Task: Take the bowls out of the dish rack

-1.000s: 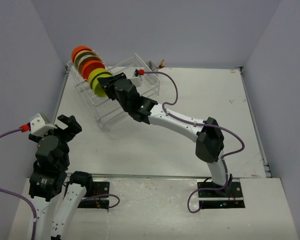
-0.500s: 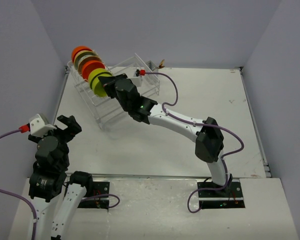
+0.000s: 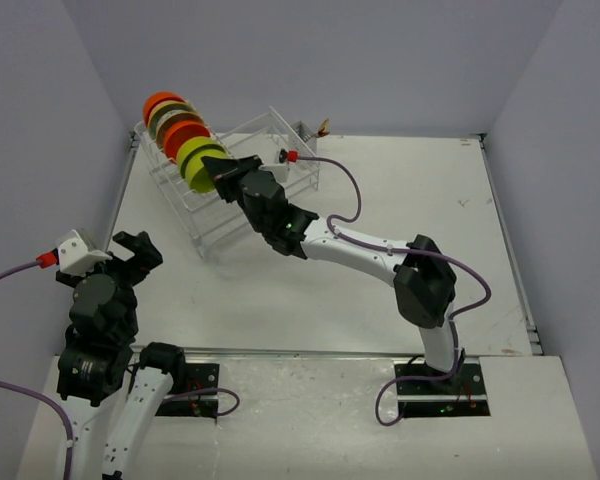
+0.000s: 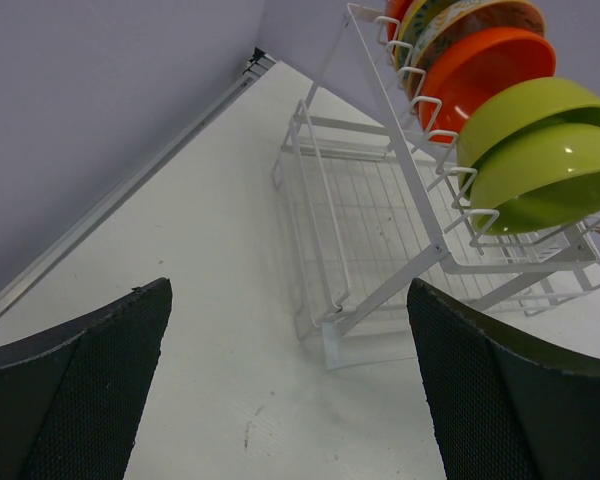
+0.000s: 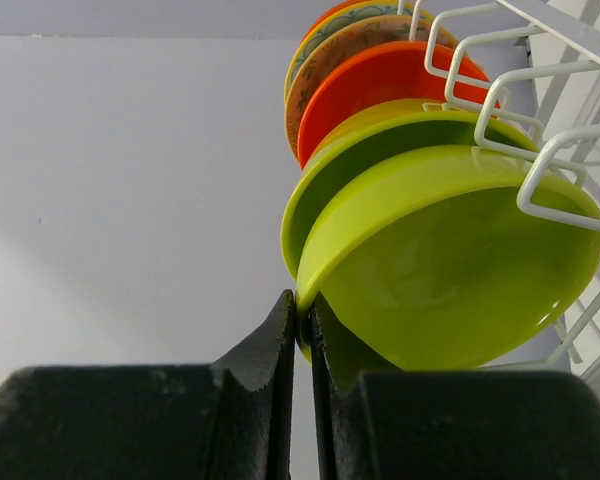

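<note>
The dish rack (image 3: 242, 180) stands at the table's far left and also shows in the left wrist view (image 4: 380, 250). Several bowls stand on edge in a row along its upper rail: orange-red (image 3: 162, 103), patterned, orange-red (image 3: 183, 135), then two lime-green ones (image 3: 198, 160). My right gripper (image 3: 218, 170) is shut on the rim of the nearest lime-green bowl (image 5: 460, 270), which still sits between the tines. My left gripper (image 3: 115, 252) is open and empty, held above the table's near left, well short of the rack.
Grey walls close in the table at the left and back. A small brown object (image 3: 323, 127) lies at the back edge behind the rack. The right arm's purple cable (image 3: 345, 180) loops over the rack's right end.
My right gripper has turned and shifted slightly at the rack, its cable plug moving right, still gripping the lime-green bowl. The left arm has stayed still.
</note>
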You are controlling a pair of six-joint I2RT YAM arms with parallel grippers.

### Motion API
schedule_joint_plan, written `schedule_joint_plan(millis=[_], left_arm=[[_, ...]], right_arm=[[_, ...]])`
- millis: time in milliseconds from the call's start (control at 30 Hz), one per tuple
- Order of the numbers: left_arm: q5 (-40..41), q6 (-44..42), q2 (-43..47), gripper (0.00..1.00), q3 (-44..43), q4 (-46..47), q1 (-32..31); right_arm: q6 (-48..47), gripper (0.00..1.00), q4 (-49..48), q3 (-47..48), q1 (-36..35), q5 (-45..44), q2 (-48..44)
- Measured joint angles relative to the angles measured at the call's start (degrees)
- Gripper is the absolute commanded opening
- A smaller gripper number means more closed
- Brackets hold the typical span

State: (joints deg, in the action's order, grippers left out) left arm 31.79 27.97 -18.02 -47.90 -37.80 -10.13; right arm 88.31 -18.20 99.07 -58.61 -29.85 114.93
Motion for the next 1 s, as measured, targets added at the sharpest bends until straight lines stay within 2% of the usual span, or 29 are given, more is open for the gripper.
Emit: schedule_joint_plan(millis=[500, 1000], left_arm=[[0.0, 0.0, 0.0, 1.00, 0.0, 0.0, 0.0], [0.0, 0.0, 0.0, 1.00, 0.0, 0.0, 0.0]], right_arm=[[0.3, 0.00, -9.7, -7.6, 0.2, 0.9, -3.6], [-1.0, 0.00, -15.0, -13.5, 0.3, 4.5, -8.8]])
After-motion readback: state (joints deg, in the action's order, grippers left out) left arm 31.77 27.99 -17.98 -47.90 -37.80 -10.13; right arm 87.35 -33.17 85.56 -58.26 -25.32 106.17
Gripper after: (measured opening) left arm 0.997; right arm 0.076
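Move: The front green bowl is already pinched by its upper rim in the right hand, its middle about 6 cm below the hand point, 2 cm ahead and 3 cm to the left. Close behind it stands the second green bowl, about 4 cm ahead of the hand, 5 cm left and 6 cm lower. Beyond that is the orange bowl, some 8 cm ahead, 8 cm left and 6 cm down. From the idle left hand the front bowl lies roughly 20 cm ahead, 15 cm right and about level. The front green bowl is drawn out of the rack by the right hand, its closed fingers keeping their pinch on the rim. It is taken back and to the right, away from the second green bowl, about 3 cm each way, and from partway on also up, nearly 4 cm in all, while the wrist rolls and tips its fingers upward by some 10 degrees. ##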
